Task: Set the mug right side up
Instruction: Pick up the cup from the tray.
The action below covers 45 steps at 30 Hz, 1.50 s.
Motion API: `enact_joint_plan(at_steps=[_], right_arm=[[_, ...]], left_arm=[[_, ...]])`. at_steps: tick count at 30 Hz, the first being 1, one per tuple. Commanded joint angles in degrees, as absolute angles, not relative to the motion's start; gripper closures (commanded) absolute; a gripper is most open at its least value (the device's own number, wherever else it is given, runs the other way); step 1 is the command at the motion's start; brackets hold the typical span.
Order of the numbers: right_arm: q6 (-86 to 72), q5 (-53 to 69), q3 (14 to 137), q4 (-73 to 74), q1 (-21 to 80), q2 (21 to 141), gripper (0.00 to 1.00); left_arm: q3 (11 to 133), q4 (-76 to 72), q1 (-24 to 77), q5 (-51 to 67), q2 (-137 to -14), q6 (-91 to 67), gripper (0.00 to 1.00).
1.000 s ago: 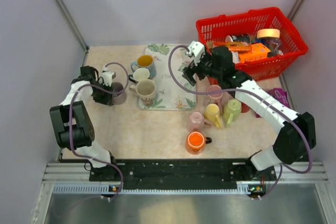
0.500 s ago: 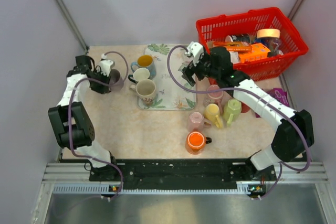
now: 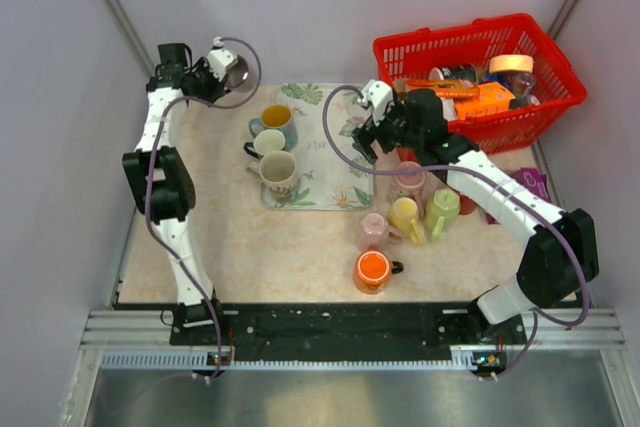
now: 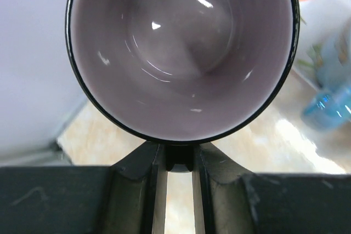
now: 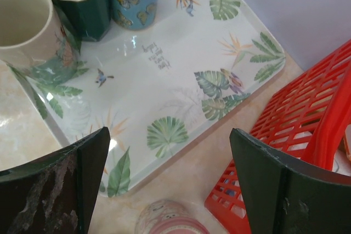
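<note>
The mug [image 3: 236,71] is lilac outside with a pale lilac inside [image 4: 181,53]. It hangs in the air at the back left, well above the table. My left gripper [image 3: 215,65] is shut on the mug's handle [image 4: 179,160], which sits pinched between the two fingers just under the rim. The mug's mouth faces the left wrist camera and fills most of that view. My right gripper [image 3: 365,132] hovers open over the right edge of the leaf-print tray [image 3: 340,162], nothing between its fingers [image 5: 60,190].
On the tray [image 5: 164,80] stand a blue butterfly mug [image 3: 275,119], a dark green cup [image 3: 268,142] and a cream mug [image 3: 279,171]. Pink [image 3: 373,231], yellow [image 3: 406,217], green [image 3: 441,212] and orange [image 3: 372,269] mugs cluster right of it. A red basket [image 3: 540,67] stands back right.
My left arm has lifted the mug off the table beside the tray and swung it up toward the back wall. The right arm has barely moved.
</note>
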<state>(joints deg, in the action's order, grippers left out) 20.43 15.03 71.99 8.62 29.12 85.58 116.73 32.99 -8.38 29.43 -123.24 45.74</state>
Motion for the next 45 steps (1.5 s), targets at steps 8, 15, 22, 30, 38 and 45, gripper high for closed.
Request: enact_joint_plan(at_steps=[8, 15, 22, 30, 38, 45], right_arm=[[20.7, 14.2, 70.6, 13.0, 27.2, 82.7, 0.1], [20.7, 14.3, 70.9, 13.2, 26.5, 83.8, 0.1], [20.3, 15.0, 71.9, 12.7, 26.4, 85.4, 0.1], [20.2, 14.9, 71.7, 12.8, 26.4, 85.6, 0.1], [20.0, 14.6, 71.5, 12.9, 26.3, 85.6, 0.1], [20.3, 14.3, 71.0, 13.2, 26.3, 85.3, 0.1]], left_arm=[[136.4, 30.7, -3.9, 45.3, -138.0, 49.3, 1.0], [132.4, 33.8, -2.1, 44.0, -138.6, 54.1, 1.0], [133.8, 37.3, -2.0, 41.0, -140.9, 59.1, 1.0], [133.4, 36.6, -1.3, 40.4, -141.2, 61.6, 0.94], [133.3, 31.1, -0.5, 39.7, -142.0, 58.5, 0.8], [133.3, 28.0, -0.3, 39.8, -143.1, 55.3, 0.78]])
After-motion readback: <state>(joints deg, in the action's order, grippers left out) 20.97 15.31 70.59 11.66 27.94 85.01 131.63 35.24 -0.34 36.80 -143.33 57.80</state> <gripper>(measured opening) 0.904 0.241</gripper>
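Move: The grey mug, already pinched by its handle in the left hand, is bound for the tray's far-left corner, about 7 cm ahead, 16 cm to the right and 17 cm below that hand. The blue mug stands some 4 cm back and 16 cm right of the hand; the dark green mug is about 9 cm back and 14 cm right, both roughly 12 cm lower. From the idle right hand that corner lies about 26 cm ahead, 27 cm left and 23 cm down. The grey mug, still gripped by its handle, is carried by the left hand some 10 cm to the right and about as far down, with about 5 cm forward early on, into the space just beyond the blue mug. The wrist swings clockwise about 20 degrees during the sideways sweep; the hand then mainly sinks, levels off and eases slightly forward, fingers staying shut on the handle. ##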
